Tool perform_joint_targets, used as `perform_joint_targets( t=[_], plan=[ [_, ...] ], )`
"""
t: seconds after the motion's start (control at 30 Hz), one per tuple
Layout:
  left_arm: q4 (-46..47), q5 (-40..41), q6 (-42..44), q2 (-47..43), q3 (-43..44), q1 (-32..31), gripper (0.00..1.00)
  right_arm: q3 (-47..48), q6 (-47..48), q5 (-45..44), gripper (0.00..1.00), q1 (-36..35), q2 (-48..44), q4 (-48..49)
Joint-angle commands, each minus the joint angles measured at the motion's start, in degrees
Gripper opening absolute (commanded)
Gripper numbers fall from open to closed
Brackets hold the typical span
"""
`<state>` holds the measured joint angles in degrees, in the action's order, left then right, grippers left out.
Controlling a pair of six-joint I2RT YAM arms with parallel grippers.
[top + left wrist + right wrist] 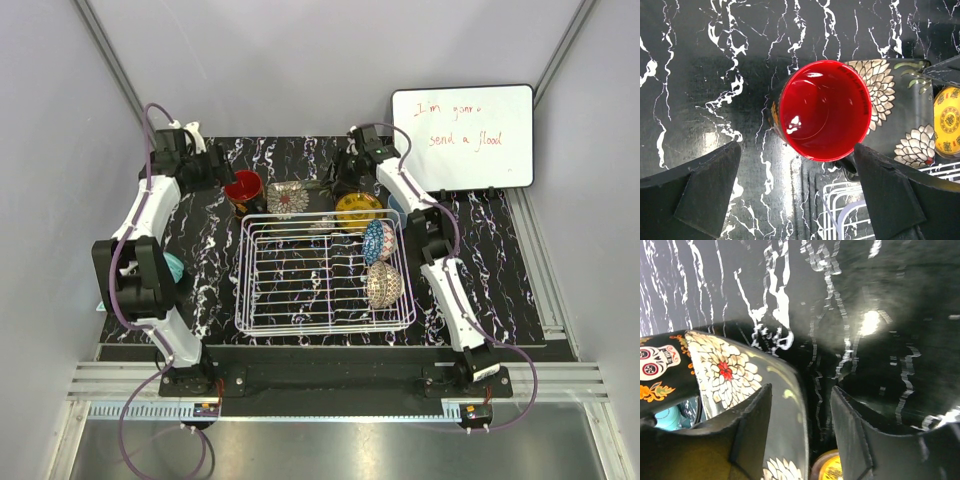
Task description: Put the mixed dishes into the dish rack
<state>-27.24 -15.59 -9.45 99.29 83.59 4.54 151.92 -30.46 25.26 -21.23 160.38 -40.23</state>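
Note:
The white wire dish rack (pixel 325 275) holds a blue bowl (pixel 378 240) and a beige-brown bowl (pixel 383 284) on edge at its right side. Behind it stand the red mug (pixel 243 187), the floral saucer (pixel 290 198) and the yellow plate (pixel 357 210). My left gripper (pixel 215 172) is open just short of the mug (pixel 824 110), its right finger by the handle. My right gripper (pixel 345 182) is open with the saucer's rim (pixel 790 390) between its jaws, not clamped. The light blue cup is partly hidden.
A whiteboard (pixel 462 137) leans at the back right. A teal rounded object (pixel 173 268) lies beside my left arm. The rack's back corner (pixel 850 210) lies close under the left gripper. The yellow plate (pixel 827 467) sits just beside the right gripper.

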Motion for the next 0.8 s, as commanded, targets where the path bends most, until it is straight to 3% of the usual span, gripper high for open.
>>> perform_joint_targets(
  t=[0.0,0.17,0.27,0.37,0.53,0.77],
  plan=[
    [2.20,1.09,0.84,-1.29,-1.15,0.56,0.99,0.14,-0.22,2.08,0.56,-2.14,2.31,0.94],
    [2.20,1.18,1.10,-1.38,-1.33,0.82,0.99,-2.32,-0.13,2.61,0.49,-3.11,2.66,0.94],
    [2.20,0.92,0.58,-1.11,-0.98,1.00,0.99,-3.64,-0.04,2.17,0.39,-3.20,2.57,1.03],
    [2.11,0.22,0.31,-1.46,-0.89,1.26,0.99,-4.52,0.14,1.73,0.20,-3.29,2.40,1.03],
    [2.11,0.04,0.22,-2.25,-1.24,1.35,0.99,-5.14,-0.04,1.99,0.00,-3.29,2.49,1.03],
    [2.28,-0.05,-0.39,-2.78,-2.03,1.79,0.99,-4.35,1.01,1.12,0.00,-3.20,-3.03,0.94]
  ],
)
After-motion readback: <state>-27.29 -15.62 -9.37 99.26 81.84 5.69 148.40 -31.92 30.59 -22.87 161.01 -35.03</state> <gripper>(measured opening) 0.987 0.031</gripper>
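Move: The right hand, low over the table, has the flowered tray's middle about 7 cm to its left and 4 cm back, some 2 cm lower; the tray's right edge lies close by the fingers. The red mug stands about 18 cm left and 2 cm back, the yellow plate 6 cm right and 6 cm back. From the left hand the tray is some 16 cm right, about 1 cm ahead and 16 cm below. Leftward, and a little back and down, the right hand slides about 3 cm in along the tray's far right corner, then shuts its half-open fingers and pinches the tray's right edge just behind that corner, one finger above it and one beneath. The left hand stays wide open by the mug, easing some 1.5 cm down and left. ##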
